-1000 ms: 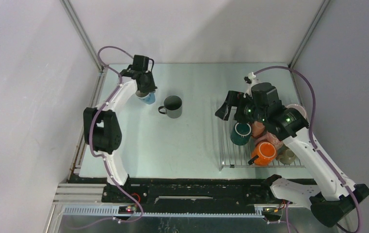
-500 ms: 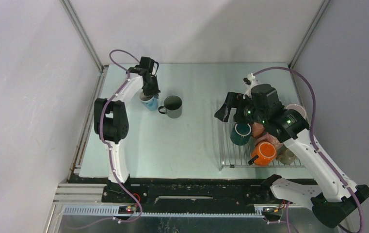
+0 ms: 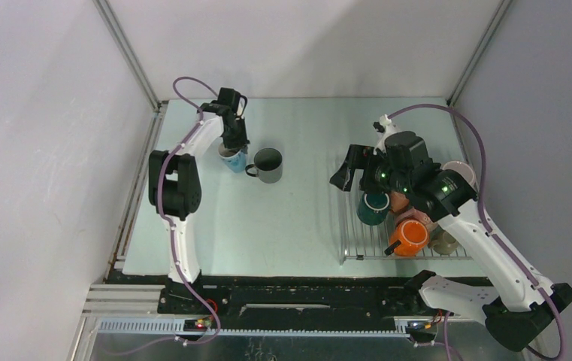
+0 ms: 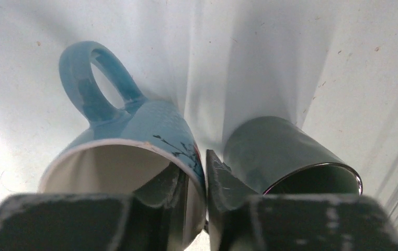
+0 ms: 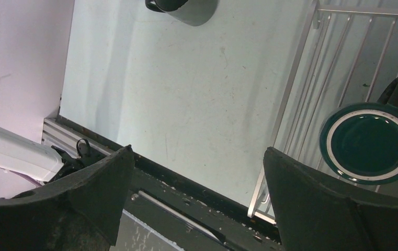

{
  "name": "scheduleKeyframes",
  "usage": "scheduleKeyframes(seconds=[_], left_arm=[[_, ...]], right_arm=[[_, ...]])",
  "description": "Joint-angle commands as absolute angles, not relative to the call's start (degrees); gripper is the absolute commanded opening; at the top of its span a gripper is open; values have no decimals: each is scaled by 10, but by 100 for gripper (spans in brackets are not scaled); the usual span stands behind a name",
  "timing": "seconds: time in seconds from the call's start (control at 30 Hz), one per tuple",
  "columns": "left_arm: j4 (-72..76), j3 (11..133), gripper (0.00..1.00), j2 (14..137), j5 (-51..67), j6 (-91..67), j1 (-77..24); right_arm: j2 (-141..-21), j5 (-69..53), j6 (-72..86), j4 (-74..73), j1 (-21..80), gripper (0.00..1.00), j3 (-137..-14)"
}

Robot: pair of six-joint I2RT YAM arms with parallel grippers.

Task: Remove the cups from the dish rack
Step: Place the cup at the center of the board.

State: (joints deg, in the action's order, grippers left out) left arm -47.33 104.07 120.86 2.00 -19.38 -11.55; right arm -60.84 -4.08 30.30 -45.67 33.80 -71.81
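My left gripper (image 3: 231,145) is shut on the rim of a light blue cup (image 3: 230,159) at the table's far left. One finger (image 4: 170,183) is inside the cup and the other is outside its wall. The blue cup (image 4: 134,120) sits right beside a dark grey cup (image 3: 267,165), its handle pointing away from it. On the right, the wire dish rack (image 3: 343,226) holds a teal cup (image 3: 374,207), an orange cup (image 3: 409,235) and several more, partly hidden under my right arm. My right gripper (image 3: 349,170) hangs open over the rack's left rim, empty.
The right wrist view shows the teal cup (image 5: 369,142) upside down on the rack bars (image 5: 296,78), bare table to the left, and the black front rail (image 5: 186,193) below. Metal frame posts and walls close in the table at the back corners.
The left gripper carried the blue cup slightly right, closer to the grey cup, and the left arm's elbow swung in. The right gripper drifted a little to the left, still open.
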Motion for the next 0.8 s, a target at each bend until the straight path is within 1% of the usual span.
scheduleKeyframes(seconds=[0.0, 0.1, 0.37, 0.47, 0.77], left_arm=[[-468, 1081, 27, 1209, 35, -180, -118], [-468, 1084, 38, 1208, 36, -179, -121], [-473, 1097, 57, 1198, 31, -176, -126], [-476, 1102, 65, 1184, 26, -172, -127], [-479, 1101, 98, 1098, 4, -157, -131]], right_arm=[[-609, -25, 306, -462, 344, 100, -717], [-607, -22, 306, -464, 345, 100, -718], [-603, -8, 306, -474, 350, 100, -718], [-602, 0, 307, -477, 351, 100, -718], [-601, 41, 310, -487, 349, 100, -718]])
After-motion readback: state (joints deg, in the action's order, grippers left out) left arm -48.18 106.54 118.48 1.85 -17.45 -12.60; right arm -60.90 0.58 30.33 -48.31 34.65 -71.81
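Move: My left hand still pinches the blue cup's right wall at the rim, one finger inside. The cup's middle is about 4 cm to my left, 1 cm back and 4 cm below. The grey cup stands close on the other side, roughly 6 cm to my right, 3 cm back and 4 cm lower. From my idle right hand the blue cup lies some 22 cm ahead, 30 cm left and 23 cm down. I let go of the blue cup by spreading my left fingers from the pinch on its rim to nearly wide open, easing about 1 cm to the right as they part. Then I draw the hand up and off the rim, some 3 cm in all, faster at the end, with hardly any wrist turn. ##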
